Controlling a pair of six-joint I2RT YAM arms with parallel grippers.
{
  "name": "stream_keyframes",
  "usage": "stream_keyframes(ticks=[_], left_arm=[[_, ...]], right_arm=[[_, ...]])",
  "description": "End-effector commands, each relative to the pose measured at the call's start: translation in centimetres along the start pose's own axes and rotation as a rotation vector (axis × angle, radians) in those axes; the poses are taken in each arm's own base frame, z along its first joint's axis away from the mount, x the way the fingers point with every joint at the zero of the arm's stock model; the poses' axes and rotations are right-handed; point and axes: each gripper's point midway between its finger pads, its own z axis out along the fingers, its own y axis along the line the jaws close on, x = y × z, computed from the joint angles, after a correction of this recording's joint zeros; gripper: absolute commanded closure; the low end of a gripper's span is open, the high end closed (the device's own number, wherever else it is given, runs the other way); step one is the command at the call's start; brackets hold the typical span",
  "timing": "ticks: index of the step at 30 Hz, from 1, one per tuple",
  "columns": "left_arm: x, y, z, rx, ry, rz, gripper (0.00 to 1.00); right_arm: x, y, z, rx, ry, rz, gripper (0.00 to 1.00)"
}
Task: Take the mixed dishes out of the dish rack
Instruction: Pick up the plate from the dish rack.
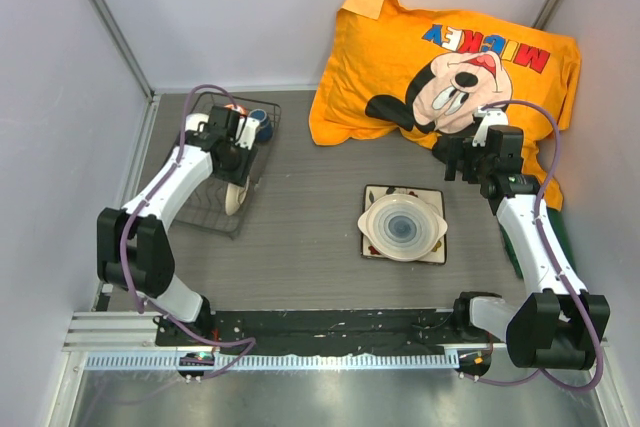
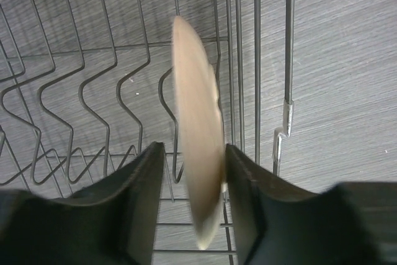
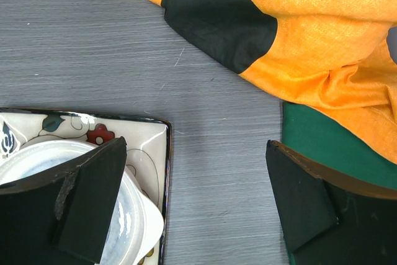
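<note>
The dark wire dish rack (image 1: 214, 211) stands at the left. A cream round plate (image 1: 235, 198) stands on edge in it. My left gripper (image 1: 237, 162) is over it. In the left wrist view the plate (image 2: 195, 122) stands between my left gripper's (image 2: 191, 150) jaws. The right finger (image 2: 248, 197) touches the rim and a gap shows on the left, and the gripper is closing. An orange mug (image 1: 238, 108) and a dark-blue cup (image 1: 264, 130) sit at the rack's far end, partly hidden. The square flowered plate (image 1: 374, 197) lies mid-table with a white bowl (image 1: 402, 226) on it. My right gripper (image 1: 455, 159) is open and empty, right of the plate (image 3: 146, 147).
An orange Mickey pillowcase (image 1: 450, 57) covers the far right of the table and shows in the right wrist view (image 3: 322, 35). A green cloth (image 1: 556, 239) lies under its right edge (image 3: 316, 141). Grey walls close in on the left, back and right. Rack wires (image 2: 289, 60) run beside the plate.
</note>
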Motion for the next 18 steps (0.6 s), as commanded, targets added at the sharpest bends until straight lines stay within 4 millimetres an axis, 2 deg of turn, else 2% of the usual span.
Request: stream_keyframes(ticks=[1, 2, 3, 10, 11, 14, 18], left_arm=[[-2.1, 0.2, -0.6, -0.004, -0.059, 0.02, 0.56], [-2.2, 0.1, -0.6, -0.001, -0.061, 0.02, 0.58], [-2.4, 0.1, -0.7, 0.003, -0.066, 0.02, 0.64], [-3.0, -0.1, -1.3, 0.019, -0.084, 0.023, 0.87], [-3.1, -0.6, -1.4, 0.044, -0.09, 0.026, 0.93], [-3.4, -0.6, -1.6, 0.052, -0.099, 0.028, 1.0], [-4.2, -0.7, -2.3, 0.058, -0.124, 0.033, 1.0]], right_arm=[[-2.1, 0.0, -0.5, -0.001, -0.054, -0.014, 0.02], [-2.1, 0.0, -0.5, -0.001, -0.054, -0.014, 0.02], [-2.1, 0.0, -0.5, -0.001, -0.055, -0.015, 0.02], [-2.1, 0.0, -0.4, -0.003, -0.054, -0.016, 0.02], [-2.1, 0.0, -0.4, -0.003, -0.052, -0.016, 0.02], [-2.0, 0.0, -0.4, -0.004, -0.051, -0.017, 0.02], [-2.0, 0.0, -0.4, -0.006, -0.051, -0.017, 0.02]])
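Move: The plate stands on edge in the rack, its rim already between the left fingers and its middle about 4 cm straight below that hand. From the left hand, the orange mug is some 14 cm ahead, the blue mug 14 cm ahead and 5 cm right, the white bowl about 12 cm ahead and 8 cm left. From the idle right hand the plate lies roughly 50 cm left, 2 cm back and 10 cm lower. The left hand closes its fingers to pinch the plate's upper rim while easing about 1 cm right. ##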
